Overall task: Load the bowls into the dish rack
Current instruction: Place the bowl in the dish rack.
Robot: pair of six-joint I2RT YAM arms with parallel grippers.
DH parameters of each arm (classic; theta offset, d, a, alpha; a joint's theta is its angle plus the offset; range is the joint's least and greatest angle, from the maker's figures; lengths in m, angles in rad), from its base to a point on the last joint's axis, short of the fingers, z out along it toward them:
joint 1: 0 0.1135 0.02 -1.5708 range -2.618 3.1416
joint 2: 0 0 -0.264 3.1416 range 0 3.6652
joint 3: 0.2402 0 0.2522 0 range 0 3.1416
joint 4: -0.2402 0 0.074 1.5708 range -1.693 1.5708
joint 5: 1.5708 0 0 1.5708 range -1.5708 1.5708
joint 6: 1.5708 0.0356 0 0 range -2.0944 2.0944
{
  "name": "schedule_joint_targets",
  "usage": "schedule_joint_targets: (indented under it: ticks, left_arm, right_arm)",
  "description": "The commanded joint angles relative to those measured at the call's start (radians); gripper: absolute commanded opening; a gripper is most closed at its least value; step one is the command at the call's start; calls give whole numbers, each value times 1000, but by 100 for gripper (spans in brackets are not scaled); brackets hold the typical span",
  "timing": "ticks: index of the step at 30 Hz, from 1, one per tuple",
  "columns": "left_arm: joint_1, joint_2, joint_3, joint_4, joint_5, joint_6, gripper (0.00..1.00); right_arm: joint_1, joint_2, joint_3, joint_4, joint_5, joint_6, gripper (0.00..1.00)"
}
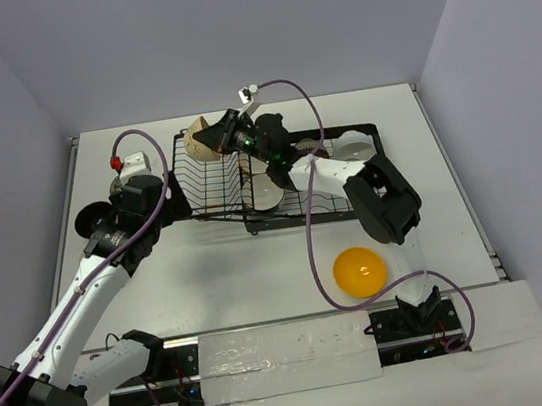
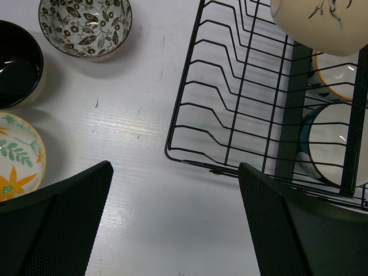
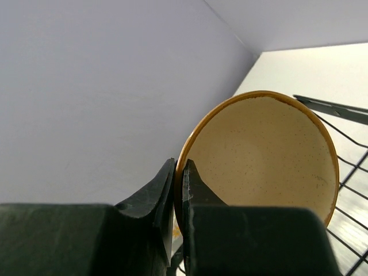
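The black wire dish rack (image 1: 218, 185) lies mid-table. My right gripper (image 3: 179, 172) is shut on the rim of a cream bowl with an orange-brown rim (image 3: 264, 149), held on edge above the rack's far left corner (image 1: 204, 140). Other bowls sit inside the rack (image 1: 268, 195), among them white ones at its right end (image 1: 349, 147). A bright orange-yellow bowl (image 1: 359, 271) rests on the table in front of the rack. My left gripper (image 2: 175, 224) hovers open over bare table by the rack's left edge (image 2: 190, 155). Beside it lie a floral grey bowl (image 2: 85, 26), a black bowl (image 2: 17, 63) and an orange-flowered bowl (image 2: 17, 155).
Walls close in the table at the back and both sides. The right arm (image 1: 382, 202) reaches across the rack with its purple cable (image 1: 313, 248) looping over the table. The left arm (image 1: 81, 290) covers most of the bowls on the left in the top view.
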Motion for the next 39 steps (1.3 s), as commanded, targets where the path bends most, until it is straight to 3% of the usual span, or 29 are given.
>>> schedule_joint_targets:
  ticks: [1,13,39]
  left_arm:
    - [4,-7,16,10,-17,4,96]
    - [4,-2,14,10,-21,4,96]
    - [7,6,14,13,-14,7,96]
  right_arm:
    - [2,-4,46,56,8,-24,0]
    - [2,59,118,-12,-26,-46,0]
    - [-27,23,172,-142,-11,-162,0]
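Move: The place for the held cream bowl, in the far half of the rack's left wire tray, lies from the right hand about 4 cm ahead, 5 cm to its left and 8 cm below. The orange-rimmed bowl stands about 4 cm ahead and 8 cm to the right of that hand, the teal bowl some 7 cm back and 10 cm right, both about 15 cm below. From the left hand, the place is some 18 cm ahead, 9 cm right and slightly below. Still pinching the cream bowl by its rim, the right hand lowers it about 6 cm almost straight down towards the far half of the left wire tray while its fingertips, pointing out to the left, dip roughly 10 degrees. It then lifts back about a centimetre, hangs there briefly and sinks again a little, having edged some 2 cm forward by the end, the grip staying shut. ##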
